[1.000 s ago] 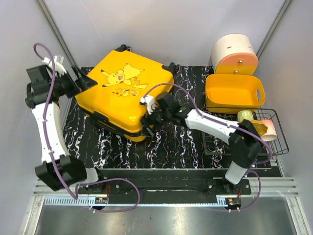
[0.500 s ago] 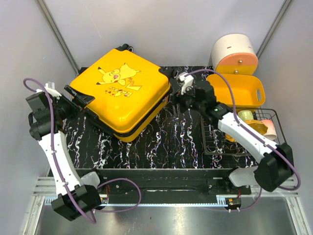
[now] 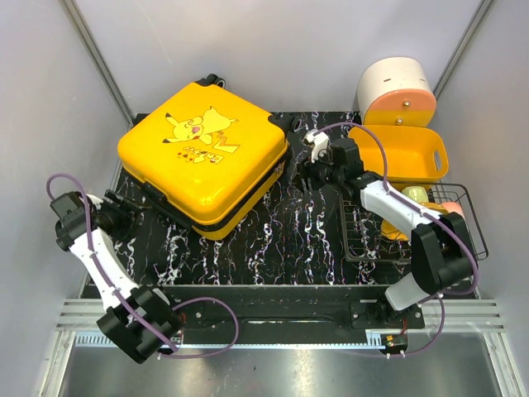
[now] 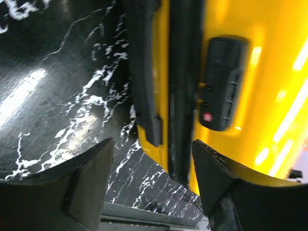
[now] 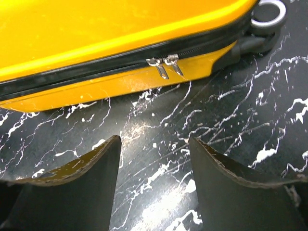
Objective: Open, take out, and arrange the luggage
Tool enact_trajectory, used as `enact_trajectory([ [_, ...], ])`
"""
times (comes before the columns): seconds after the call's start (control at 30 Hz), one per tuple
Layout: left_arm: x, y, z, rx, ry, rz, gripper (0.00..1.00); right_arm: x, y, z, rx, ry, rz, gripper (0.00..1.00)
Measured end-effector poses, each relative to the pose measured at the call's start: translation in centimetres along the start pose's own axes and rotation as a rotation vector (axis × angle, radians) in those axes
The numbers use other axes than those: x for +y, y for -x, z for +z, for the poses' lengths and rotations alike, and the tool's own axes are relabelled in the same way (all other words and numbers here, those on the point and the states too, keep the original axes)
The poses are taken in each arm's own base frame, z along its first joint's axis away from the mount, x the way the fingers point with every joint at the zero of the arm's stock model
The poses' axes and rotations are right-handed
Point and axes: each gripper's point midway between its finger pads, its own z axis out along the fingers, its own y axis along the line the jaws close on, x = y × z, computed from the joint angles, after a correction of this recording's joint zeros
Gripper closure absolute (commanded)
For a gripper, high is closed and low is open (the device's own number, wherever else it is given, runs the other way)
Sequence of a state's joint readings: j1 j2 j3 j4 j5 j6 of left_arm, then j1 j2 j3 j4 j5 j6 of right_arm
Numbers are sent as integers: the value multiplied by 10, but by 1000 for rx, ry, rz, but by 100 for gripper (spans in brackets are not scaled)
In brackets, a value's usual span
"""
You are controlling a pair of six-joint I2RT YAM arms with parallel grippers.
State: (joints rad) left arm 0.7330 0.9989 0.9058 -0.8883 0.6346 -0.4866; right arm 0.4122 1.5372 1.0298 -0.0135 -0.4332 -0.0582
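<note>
The luggage [image 3: 198, 157] is a glossy yellow hard-shell suitcase with a cartoon print. It lies flat and closed on the black marbled mat [image 3: 281, 240]. My left gripper [image 3: 126, 212] is open and empty, low at the suitcase's front-left side. The left wrist view shows the yellow shell [image 4: 269, 96], a black side handle [image 4: 144, 72] and a black lock [image 4: 221, 84] just beyond the gripper [image 4: 151, 144]. My right gripper [image 3: 304, 165] is open and empty at the suitcase's right side. In the right wrist view the gripper [image 5: 154, 139] faces two silver zipper pulls [image 5: 164, 65] and a wheel [image 5: 265, 13].
A smaller yellow basket [image 3: 397, 155] stands at the back right, with a white and orange round container [image 3: 397, 91] behind it. A black wire rack [image 3: 471, 225] holding cups sits at the right edge. Grey walls close in both sides.
The suitcase has turned a little. My right gripper moved from its front corner to its right side. My left gripper dropped from the back left to the front-left side.
</note>
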Motion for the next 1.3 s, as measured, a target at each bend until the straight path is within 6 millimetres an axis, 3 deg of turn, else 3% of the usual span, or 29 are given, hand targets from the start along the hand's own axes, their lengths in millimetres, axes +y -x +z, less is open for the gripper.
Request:
enact_trajectory([
  [0.13, 29, -6, 16, 22, 67, -22, 38, 3, 7, 6, -37, 44, -32, 26],
  [0.37, 48, 8, 48, 63, 98, -33, 41, 4, 9, 13, -57, 77, -41, 21],
  [0.5, 48, 6, 65, 100, 98, -5, 42, 1, 9, 15, -57, 77, -33, 17],
  [0.77, 30, -2, 93, 130, 63, 75, 42, 3, 12, 14, -63, 93, -29, 11],
  [1.07, 45, -10, 117, 165, 120, 56, 47, 1, 11, 11, -56, 82, -33, 9],
  [1.13, 45, -10, 119, 185, 140, 59, 53, 1, 13, 9, -61, 86, -44, 9],
  [1.17, 46, -10, 120, 201, 153, 53, 66, 1, 12, 7, -62, 88, -47, 10],
  [1.3, 38, -8, 126, 269, 162, 75, 97, 3, 10, 5, -62, 109, -58, 11],
])
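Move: The black side handle of the suitcase lies roughly 7 cm ahead of the left hand, 2 cm to its right and 11 cm below, low along the near-left side. The combination lock sits above the handle, about 10 cm ahead of the hand, 3 cm right and 5 cm down; the suitcase's near corner is some 20 cm right and 4 cm back. From the right hand the handle lies about 40 cm left and 6 cm back, some 8 cm lower. Sink the open left gripper about 11 cm to the suitcase's side handle, at first nearly straight down, then reaching some 7 cm forward as well. Tip the fingers about 15 degrees further down and turn slightly clockwise, then, once low, close them around the black handle bar. Hold the right hand nearly in place beside the suitcase and open its fingers wider. ##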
